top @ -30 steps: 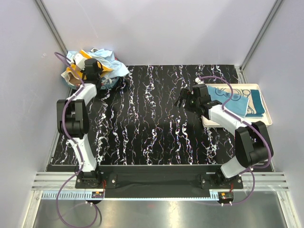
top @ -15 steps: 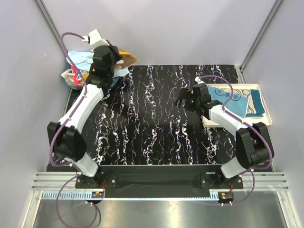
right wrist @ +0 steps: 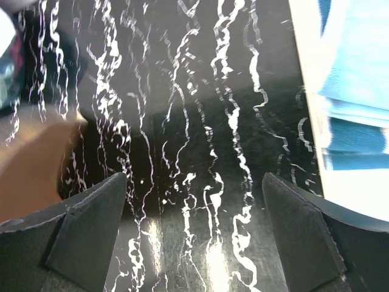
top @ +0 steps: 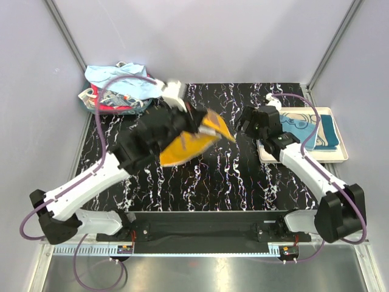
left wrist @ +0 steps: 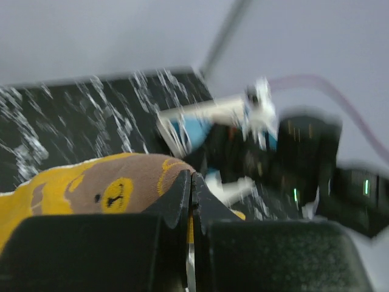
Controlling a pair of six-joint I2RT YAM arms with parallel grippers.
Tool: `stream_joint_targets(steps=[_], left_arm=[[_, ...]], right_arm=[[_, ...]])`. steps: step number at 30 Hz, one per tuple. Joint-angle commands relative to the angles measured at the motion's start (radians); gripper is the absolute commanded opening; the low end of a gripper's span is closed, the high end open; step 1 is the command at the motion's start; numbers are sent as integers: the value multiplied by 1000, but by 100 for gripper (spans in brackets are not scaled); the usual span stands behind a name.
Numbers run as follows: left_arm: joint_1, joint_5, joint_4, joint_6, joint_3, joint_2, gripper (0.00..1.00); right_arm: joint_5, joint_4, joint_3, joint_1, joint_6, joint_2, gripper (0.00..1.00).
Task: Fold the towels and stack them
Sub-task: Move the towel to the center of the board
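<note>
An orange-yellow towel with a brown bear (top: 189,143) hangs above the middle of the table, pinched in my left gripper (top: 199,123), which is shut on its edge. In the left wrist view the bear print (left wrist: 91,190) lies just left of the closed left gripper (left wrist: 191,177). My right gripper (top: 243,123) hovers open and empty just right of the towel; its fingers (right wrist: 91,219) frame bare table, with the towel's edge (right wrist: 30,173) at the left. A loose pile of towels (top: 118,92) sits at the back left corner. Folded teal and light blue towels (top: 304,128) lie on the tray.
A white tray (top: 333,155) stands at the right edge of the black marbled table (top: 213,182); its rim (right wrist: 309,115) shows in the right wrist view. Grey walls close in the back and both sides. Purple cables loop off both arms.
My left arm has swung from the back left pile out to the table's middle, carrying the bear towel. The right gripper has shifted slightly right and stays open.
</note>
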Motion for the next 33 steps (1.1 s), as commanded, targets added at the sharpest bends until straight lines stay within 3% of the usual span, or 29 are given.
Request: stream_joint_targets(steps=[1, 5, 10, 17, 18, 21, 22, 24, 25, 26, 29, 33], left_arm=[[-94, 7, -69, -30, -132, -57, 0], [-146, 200, -29, -151, -369, -138, 0], [-266, 351, 34, -190, -641, -206, 0], [-332, 578, 82, -198, -741, -203, 0], [-332, 586, 80, -195, -740, -195, 8], [-332, 467, 21, -191, -689, -172, 14], [-332, 395, -13, -196, -663, -167, 33], [-329, 186, -97, -233, -597, -166, 28], [-327, 106, -136, -251, -571, -166, 33], [-322, -69, -235, -318, -542, -164, 40], [-239, -265, -421, -474, -436, -167, 33], [-74, -284, -480, -653, -486, -283, 49]], right_arm=[[103, -31, -17, 7, 39, -55, 100], [138, -71, -43, 7, 44, -65, 100], [105, -28, -64, 6, 27, -38, 100], [-53, 30, 46, 19, -20, 173, 99], [-67, 34, 67, 24, -36, 203, 98], [-144, 34, 178, 36, -82, 327, 92], [-179, 32, 234, 39, -108, 356, 92], [-227, 35, 291, 44, -140, 438, 85], [-265, 52, 337, 45, -167, 486, 83], [-292, 58, 359, 48, -184, 510, 81], [-375, 74, 446, 53, -232, 598, 68], [-412, 43, 552, 99, -295, 691, 62]])
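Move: Left hand: it still pinches the yellow towel, high up, with the middle of the board about 8 cm ahead and roughly 40 cm below. The towel basket is some 31 cm ahead and 36 cm to the left, about 32 cm down; the tray of folded towels is some 14 cm ahead and 40 cm to the right, 40 cm down. Right hand: empty, with the board's middle about 16 cm to its left, level with it and some 17 cm lower; the tray is about 5 cm ahead and 23 cm to its right. Swing the left gripper steeply down and back towards the board's near edge, about 29 cm lower and 23 cm back, tipping the fingers down. There open them about halfway to let go of the towel, then lift off forward, turning counter-clockwise. Meanwhile sink the right gripper about 8 cm, then reach left and forward over the board, partly closing its fingers on nothing. ##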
